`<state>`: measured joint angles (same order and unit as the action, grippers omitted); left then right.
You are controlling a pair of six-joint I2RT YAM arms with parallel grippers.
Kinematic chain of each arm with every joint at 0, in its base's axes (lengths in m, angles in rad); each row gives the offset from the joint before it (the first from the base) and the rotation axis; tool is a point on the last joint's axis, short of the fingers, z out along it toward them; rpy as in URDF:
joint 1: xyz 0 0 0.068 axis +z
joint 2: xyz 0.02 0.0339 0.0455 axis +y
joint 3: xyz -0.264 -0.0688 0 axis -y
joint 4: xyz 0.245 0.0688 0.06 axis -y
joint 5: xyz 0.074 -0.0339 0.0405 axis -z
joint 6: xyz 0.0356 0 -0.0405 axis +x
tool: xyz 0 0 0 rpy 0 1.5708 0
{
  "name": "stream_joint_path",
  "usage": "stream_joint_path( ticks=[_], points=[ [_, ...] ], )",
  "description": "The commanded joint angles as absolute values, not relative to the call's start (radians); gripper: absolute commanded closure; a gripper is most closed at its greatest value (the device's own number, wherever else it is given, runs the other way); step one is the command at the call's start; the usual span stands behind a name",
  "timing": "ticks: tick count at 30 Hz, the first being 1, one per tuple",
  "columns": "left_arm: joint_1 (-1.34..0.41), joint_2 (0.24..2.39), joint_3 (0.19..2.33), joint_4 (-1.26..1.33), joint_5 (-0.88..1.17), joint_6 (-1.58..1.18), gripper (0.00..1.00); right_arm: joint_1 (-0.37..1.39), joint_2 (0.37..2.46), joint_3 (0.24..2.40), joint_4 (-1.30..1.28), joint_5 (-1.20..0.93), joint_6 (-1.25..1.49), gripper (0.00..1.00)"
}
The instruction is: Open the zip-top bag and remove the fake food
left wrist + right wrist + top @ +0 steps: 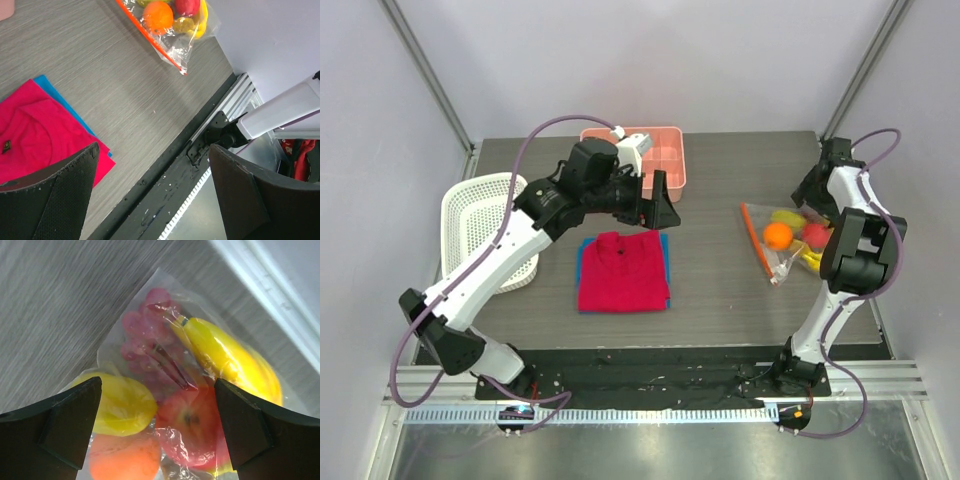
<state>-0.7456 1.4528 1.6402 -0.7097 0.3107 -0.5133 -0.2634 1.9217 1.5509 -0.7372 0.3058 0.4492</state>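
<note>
The clear zip-top bag (782, 264) lies at the table's right side, its orange zip strip (752, 236) facing the middle. Inside it is the fake food: an orange ball (778, 235), a red fruit (815, 235) and a yellow banana (809, 260). My right gripper (815, 190) hangs open just above the bag's far end. In the right wrist view it (157, 385) straddles the bag (150, 295), with the banana (225, 355), red fruit (200, 430) and orange ball (125, 460) below. My left gripper (655, 200) is open above the table's middle, holding nothing. The left wrist view has the bag (175, 42) far ahead of the gripper (154, 150).
A folded red shirt (623, 270) on a blue cloth lies at centre. A pink tray (665, 150) stands at the back and a white basket (480, 225) at the left. The bag lies close to the table's right edge (270, 295). Purple grapes (142, 335) and a yellow-green fruit (122, 405) share the bag.
</note>
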Motion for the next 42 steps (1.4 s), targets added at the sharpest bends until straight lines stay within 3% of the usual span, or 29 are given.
stream_joint_path(
  ticks=[1, 8, 13, 16, 27, 33, 39, 40, 42],
  points=[
    [-0.744, 1.52, 1.698, -0.7, 0.365, -0.48, 0.11, -0.227, 1.927, 1.55, -0.713, 0.125, 0.414, 0.0],
    [-0.746, 1.678, 1.645, -0.556, 0.465, -0.538, 0.19, -0.169, 1.829, 1.456, -0.735, -0.035, 0.48, 0.0],
    [-0.776, 1.801, 1.569, -0.355, 0.476, -0.633, 0.19, -0.158, 1.758, 1.556, -0.912, 0.208, 0.526, 0.0],
    [-0.827, 1.903, 1.597, -0.27, 0.364, -0.689, 0.18, -0.158, 1.73, 1.636, -1.084, 0.322, 0.567, 0.0],
    [-0.859, 2.253, 1.801, -0.209, 0.063, -1.201, 0.28, -0.012, 1.319, 1.425, -1.108, 0.169, 0.542, 0.0],
    [-0.861, 2.376, 1.835, -0.1, 0.029, -1.37, 0.42, -0.012, 1.243, 1.388, -1.137, 0.146, 0.494, 0.0],
    [-0.876, 2.492, 1.942, -0.071, 0.021, -1.407, 0.49, -0.011, 1.175, 1.364, -1.15, 0.153, 0.451, 0.0],
    [-0.876, 2.5, 1.954, -0.06, 0.028, -1.398, 0.53, -0.011, 1.167, 1.347, -1.15, 0.147, 0.437, 0.0],
    [-0.873, 2.497, 1.959, -0.041, 0.046, -1.361, 0.87, -0.011, 1.138, 1.322, -1.144, 0.138, 0.417, 0.0]
  ],
)
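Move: The zip seal's middle is about 27 cm right, 11 cm ahead and 31 cm below the left hand; the orange sits 5 cm right of that middle and 2 cm farther out, the red shirt 6 cm left and 4 cm ahead of the hand. From the open right hand, the apple is 3 cm back, 1 cm right and 4 cm below, the star fruit 6 cm left and 1 cm ahead. The left fingers come down astride the orange zip seal near its far end and close on it, after a drop of about 28 cm that also carries them right and forward while the wrist rolls. The wide-open right hand first dips and sweeps some 9 cm left over the fruit, shoving the bag towards the left hand, then rises and draws back, clear of the bag. ##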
